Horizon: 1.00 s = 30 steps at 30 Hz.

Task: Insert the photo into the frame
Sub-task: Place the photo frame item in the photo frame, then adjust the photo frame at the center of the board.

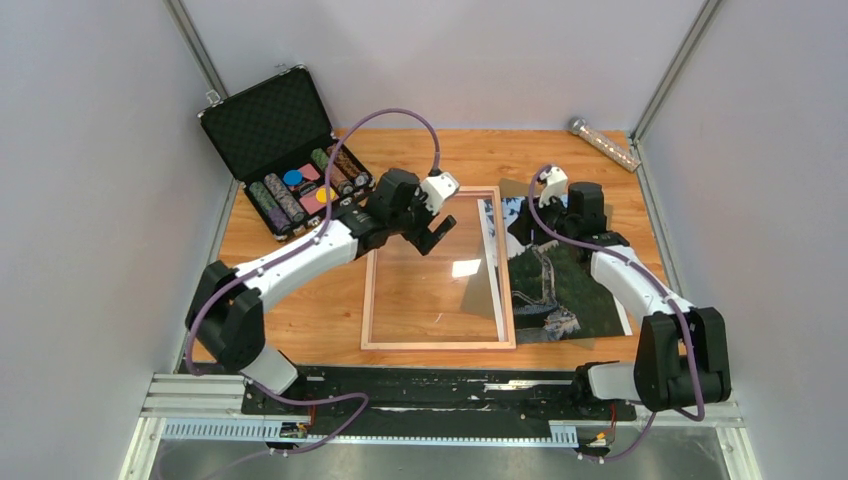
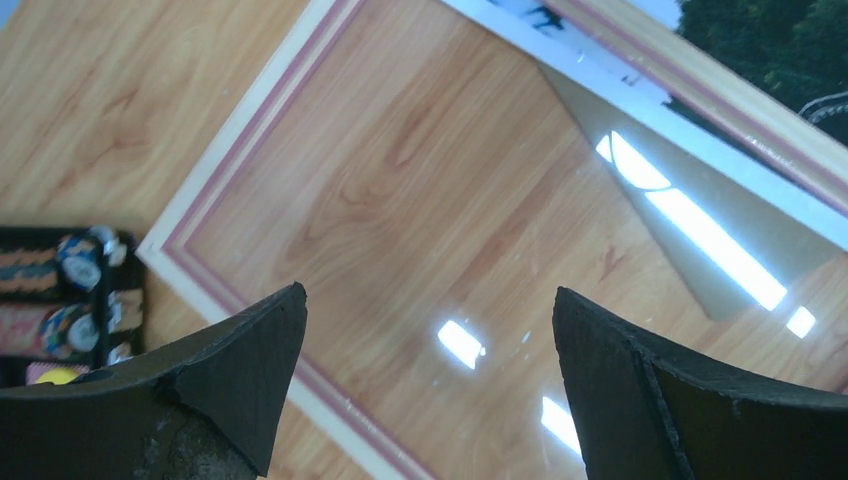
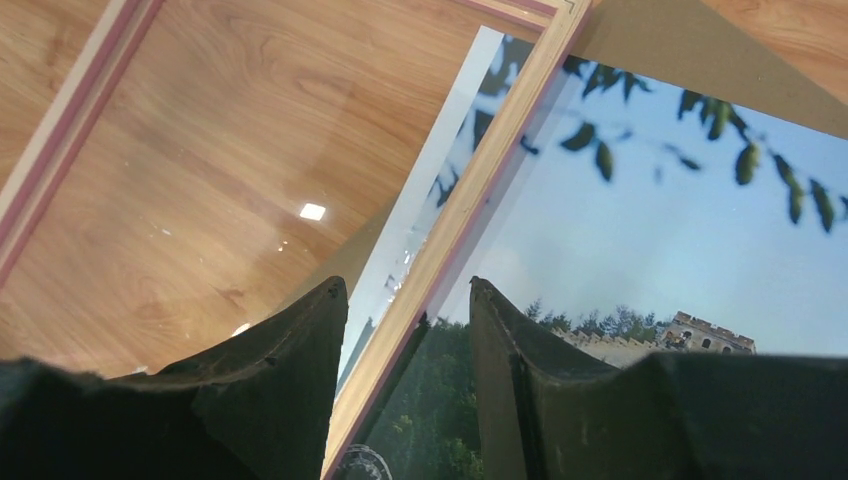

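Note:
The frame (image 1: pixel 440 344) lies flat mid-table, wood grain showing through its clear pane. Its right rail (image 3: pixel 480 170) overlaps the left edge of the photo (image 1: pixel 570 280), a Great Wall print (image 3: pixel 650 220) lying to its right. My left gripper (image 1: pixel 432 240) hovers over the frame's upper-left part, wide open and empty (image 2: pixel 429 292), with the frame's rail (image 2: pixel 240 130) and a corner of the photo (image 2: pixel 780 40) in view. My right gripper (image 1: pixel 524 226) is at the frame's upper-right part. It is partly open (image 3: pixel 408 285), one finger either side of the rail, with a gap showing.
An open black case (image 1: pixel 290 150) of poker chips (image 2: pixel 80 290) stands at the back left. A clear tube (image 1: pixel 605 143) lies at the back right corner. A brown backing board (image 3: pixel 660 40) lies under the photo. Grey walls close in three sides.

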Motion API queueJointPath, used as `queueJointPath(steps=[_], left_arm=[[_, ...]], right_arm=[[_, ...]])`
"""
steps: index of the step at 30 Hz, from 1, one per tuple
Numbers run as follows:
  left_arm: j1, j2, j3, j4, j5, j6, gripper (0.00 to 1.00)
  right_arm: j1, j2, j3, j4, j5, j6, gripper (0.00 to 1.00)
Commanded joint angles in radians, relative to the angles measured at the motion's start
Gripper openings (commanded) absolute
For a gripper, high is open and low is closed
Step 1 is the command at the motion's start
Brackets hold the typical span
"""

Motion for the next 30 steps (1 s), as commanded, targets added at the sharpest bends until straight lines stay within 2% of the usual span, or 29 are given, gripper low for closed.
queueJointPath(steps=[1, 6, 11, 13, 16, 18, 24, 30], left_arm=[[0.034, -0.113, -0.064, -0.129, -0.093, 0.055, 1.0], [0.097, -0.128, -0.108, -0.207, -0.116, 0.048, 1.0], [0.15, -0.09, -0.116, -0.236, -0.102, 0.022, 1.0], [0.163, -0.064, -0.108, -0.244, -0.106, 0.015, 1.0], [0.185, -0.022, -0.09, -0.255, -0.103, 0.004, 1.0], [0.2, 0.008, -0.08, -0.266, -0.101, 0.002, 1.0], [0.275, 0.109, -0.016, -0.322, -0.05, 0.003, 1.0], [0.348, 0.177, 0.052, -0.388, 0.083, -0.039, 0.95]], right_arm=[[0.0, -0.007, -0.046, 0.074, -0.004, -0.088, 0.48], [0.0, -0.037, -0.084, 0.089, -0.024, -0.113, 0.51], [-0.001, -0.048, -0.07, 0.085, 0.003, -0.117, 0.58], [-0.002, -0.063, -0.065, 0.075, 0.029, -0.117, 0.63], [-0.003, -0.096, -0.059, 0.06, 0.057, -0.119, 0.8], [-0.004, -0.115, -0.053, 0.048, 0.061, -0.124, 0.85], [-0.007, -0.16, -0.04, 0.033, 0.055, -0.121, 0.85], [-0.047, -0.2, -0.049, 0.02, 0.055, -0.114, 0.85]])
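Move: The frame's left rail lies about 18 cm left of the left hand, roughly level with it fore and aft and 15 cm below. The chip case is some 21 cm ahead and 36 cm left. From the right hand that left rail is about 40 cm left and 1 cm back. The frame's right rail is 2 cm left and 1 cm back, and the photo 12 cm right and 1 cm back, all some 12 cm below. The left hand sweeps about 15 cm left, then down, towards the frame's left rail; the right fingers open wider. ##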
